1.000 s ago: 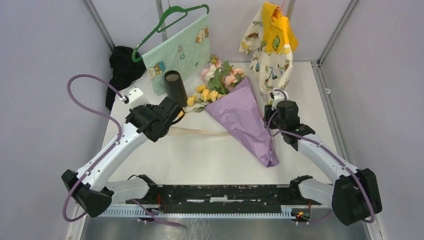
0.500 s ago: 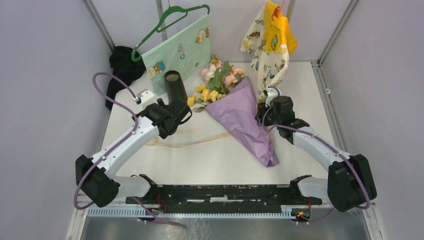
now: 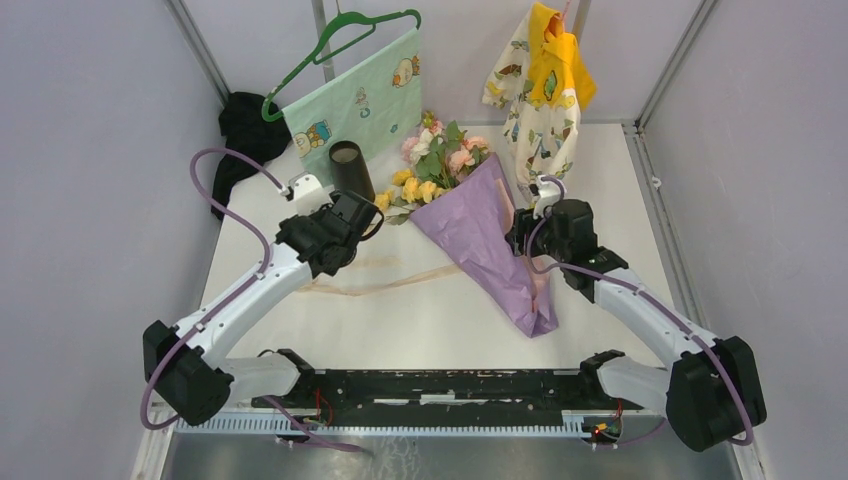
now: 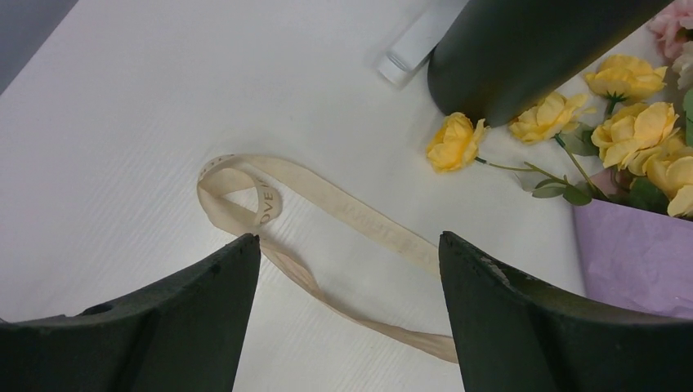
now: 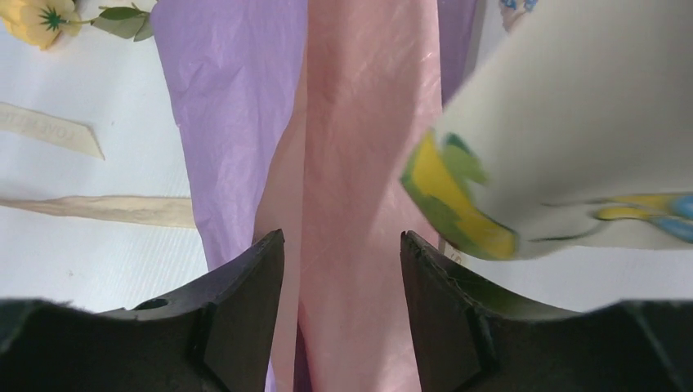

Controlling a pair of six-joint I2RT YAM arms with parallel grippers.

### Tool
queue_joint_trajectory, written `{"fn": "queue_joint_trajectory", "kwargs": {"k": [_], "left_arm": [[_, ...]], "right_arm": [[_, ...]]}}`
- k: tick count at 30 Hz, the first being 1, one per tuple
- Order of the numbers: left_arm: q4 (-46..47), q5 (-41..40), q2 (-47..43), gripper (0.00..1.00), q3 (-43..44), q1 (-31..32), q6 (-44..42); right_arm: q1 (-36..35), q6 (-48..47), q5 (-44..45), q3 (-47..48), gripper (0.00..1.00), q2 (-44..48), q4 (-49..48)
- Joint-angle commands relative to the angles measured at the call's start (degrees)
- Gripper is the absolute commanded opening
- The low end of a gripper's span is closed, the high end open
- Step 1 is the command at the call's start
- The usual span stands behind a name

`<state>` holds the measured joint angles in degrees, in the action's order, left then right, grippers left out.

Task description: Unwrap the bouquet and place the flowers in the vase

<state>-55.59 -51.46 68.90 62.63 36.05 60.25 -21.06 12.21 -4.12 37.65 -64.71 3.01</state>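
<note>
The bouquet (image 3: 480,235) lies on the table, its lilac paper cone pointing toward me. Its flowers (image 3: 435,160) fan out at the back beside the upright black vase (image 3: 351,170). The beige ribbon (image 3: 380,280) lies loose on the table. My left gripper (image 3: 366,218) hovers open over the ribbon (image 4: 343,208) with nothing between its fingers, near the vase (image 4: 523,57) and yellow roses (image 4: 637,131). My right gripper (image 3: 520,236) is at the cone's right edge. It stands open (image 5: 342,235) astride a fold of pink paper (image 5: 368,163), with lilac paper (image 5: 237,98) to the left.
A mint cloth on a green hanger (image 3: 360,100) leans behind the vase. A yellow and cream patterned garment (image 3: 545,90) hangs at the back, and its hem (image 5: 572,147) dangles close to my right fingers. A black cloth bundle (image 3: 245,140) sits at the back left.
My left gripper has opened and let go of the ribbon, which now lies slack, and moved toward the vase. My right gripper has shifted left onto the paper's edge and widened.
</note>
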Motion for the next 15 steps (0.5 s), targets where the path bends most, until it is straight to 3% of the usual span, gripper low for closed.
{"fn": "queue_joint_trajectory", "kwargs": {"k": [1, 15], "left_arm": [[5.24, 1.23, 2.05, 0.86, -0.32, -0.19, -4.28], [5.08, -0.06, -2.33, 0.85, -1.62, -0.24, -3.74]], "right_arm": [[-0.56, 0.28, -3.26, -1.16, 0.61, 0.00, -2.03], [-16.74, 6.25, -16.00, -1.68, 0.58, -8.34, -12.15]]}}
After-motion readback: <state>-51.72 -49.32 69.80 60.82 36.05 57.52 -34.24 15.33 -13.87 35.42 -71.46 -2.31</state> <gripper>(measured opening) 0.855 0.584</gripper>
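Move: The right hand, open, is over the pink lining; the wrapping paper's left edge lies about 9 cm to its left, 6 cm back and 7 cm below. The flowers lie about 14 cm ahead and 16 cm left of the hand, and the loose ribbon some 28 cm left and 12 cm back. From the left hand, that paper edge is about 27 cm right, 7 cm back and 14 cm down. The part-open right hand sweeps about 10 cm left, 6 cm back and slightly down to the wrapping's left edge. ##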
